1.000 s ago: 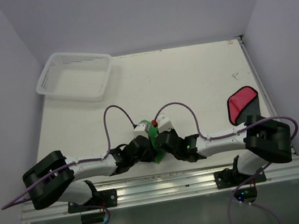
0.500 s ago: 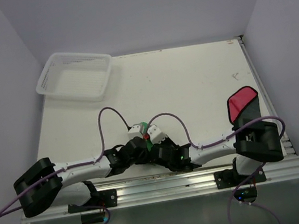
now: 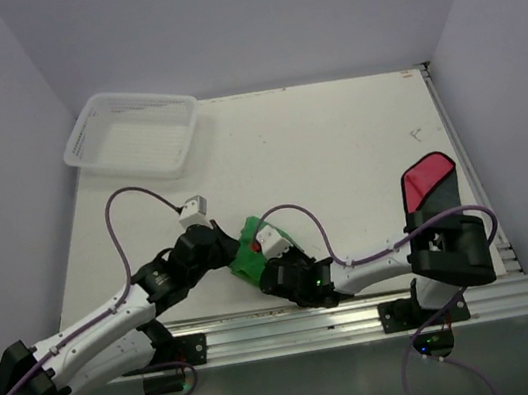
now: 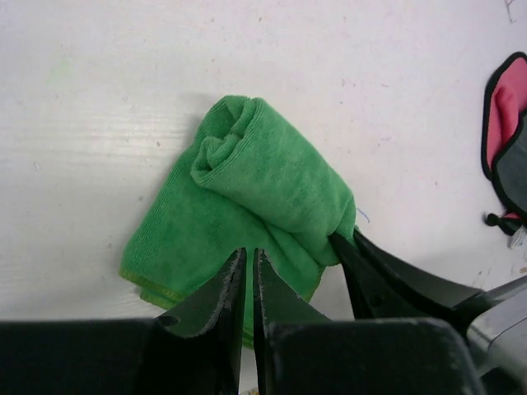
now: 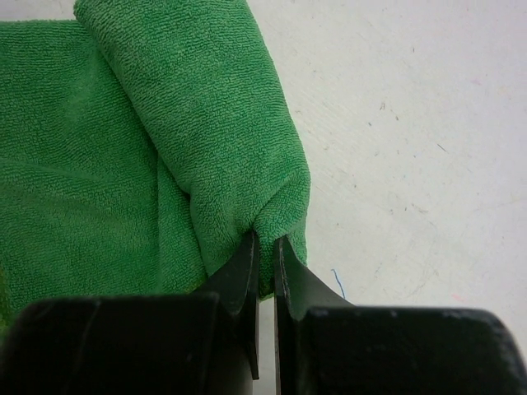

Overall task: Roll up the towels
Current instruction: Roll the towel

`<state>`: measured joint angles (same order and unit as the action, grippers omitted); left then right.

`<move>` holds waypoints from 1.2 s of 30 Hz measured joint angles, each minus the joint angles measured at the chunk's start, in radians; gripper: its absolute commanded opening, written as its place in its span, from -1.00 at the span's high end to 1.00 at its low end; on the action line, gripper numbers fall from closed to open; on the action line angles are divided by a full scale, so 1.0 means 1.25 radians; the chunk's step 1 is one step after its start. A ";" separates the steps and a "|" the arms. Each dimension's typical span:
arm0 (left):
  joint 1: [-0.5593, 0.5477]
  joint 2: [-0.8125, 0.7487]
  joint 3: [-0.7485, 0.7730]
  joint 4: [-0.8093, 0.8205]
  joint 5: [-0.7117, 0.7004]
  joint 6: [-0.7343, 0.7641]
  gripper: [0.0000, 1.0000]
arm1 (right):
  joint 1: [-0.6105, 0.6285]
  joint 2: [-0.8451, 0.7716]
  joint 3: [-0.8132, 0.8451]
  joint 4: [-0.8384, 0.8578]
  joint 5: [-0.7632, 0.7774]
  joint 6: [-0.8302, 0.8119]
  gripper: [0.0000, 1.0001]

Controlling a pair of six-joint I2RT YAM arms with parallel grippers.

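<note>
The green towel (image 3: 248, 256) lies near the table's front edge, partly rolled, with a flat flap beside the roll (image 4: 272, 173). My right gripper (image 5: 266, 243) is shut on the end of the roll (image 5: 198, 123); in the left wrist view its black fingers (image 4: 370, 271) clamp the roll's right end. My left gripper (image 4: 249, 253) hovers over the flat flap with its jaws together but for a thin slit, and nothing is pinched. From above, the left gripper (image 3: 222, 250) sits at the towel's left side. The red towel (image 3: 426, 180) lies at the right, one corner folded over dark.
A white mesh basket (image 3: 141, 96) stands at the back left corner. The right arm's elbow (image 3: 450, 247) lies just in front of the red towel (image 4: 504, 107). Purple cables loop over both arms. The aluminium rail runs along the front edge.
The left arm has swung out to the left and its gripper has come off the towel's middle. The right gripper has stayed clamped on the roll, which has shifted slightly left.
</note>
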<state>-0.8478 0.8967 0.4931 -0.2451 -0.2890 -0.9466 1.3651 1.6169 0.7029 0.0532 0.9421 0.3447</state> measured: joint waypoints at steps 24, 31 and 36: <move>0.113 0.270 0.111 0.185 0.156 0.063 0.79 | 0.061 0.061 0.041 -0.024 0.099 -0.002 1.00; 0.113 0.358 0.108 0.252 0.177 0.078 0.81 | 0.061 0.064 0.042 -0.030 0.099 -0.001 1.00; 0.113 0.410 0.090 0.292 0.180 0.082 0.81 | 0.061 0.064 0.044 -0.032 0.098 0.003 1.00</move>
<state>-0.7071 1.4090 0.6060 0.1200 -0.0635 -0.8440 1.4410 1.6974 0.7578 0.0135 1.0641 0.3481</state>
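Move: The rolled part of the green towel has its middle about 9 cm to the left hand's right, 3 cm farther out and some 7 cm below. The flat, unrolled towel lies about 2 cm to this hand's right and 3 cm back, roughly 9 cm down, and the roll's pinched end is some 14 cm to its right and 2 cm back. From the right hand, which already pinches that end, the roll's middle is about 4 cm ahead, 4 cm left and level. With its fingers staying almost shut, the left hand goes forward and to the right over the towel, about 6 cm out and 5 cm across, at nearly its starting height, then sinks about 5 cm in the last stretch towards the roll's far-left end, where the tips come close above or onto the roll. The right hand keeps its pinch on the near-right end and eases about a centimetre back and a little left, tilting its fingertips up by some 5 degrees. ##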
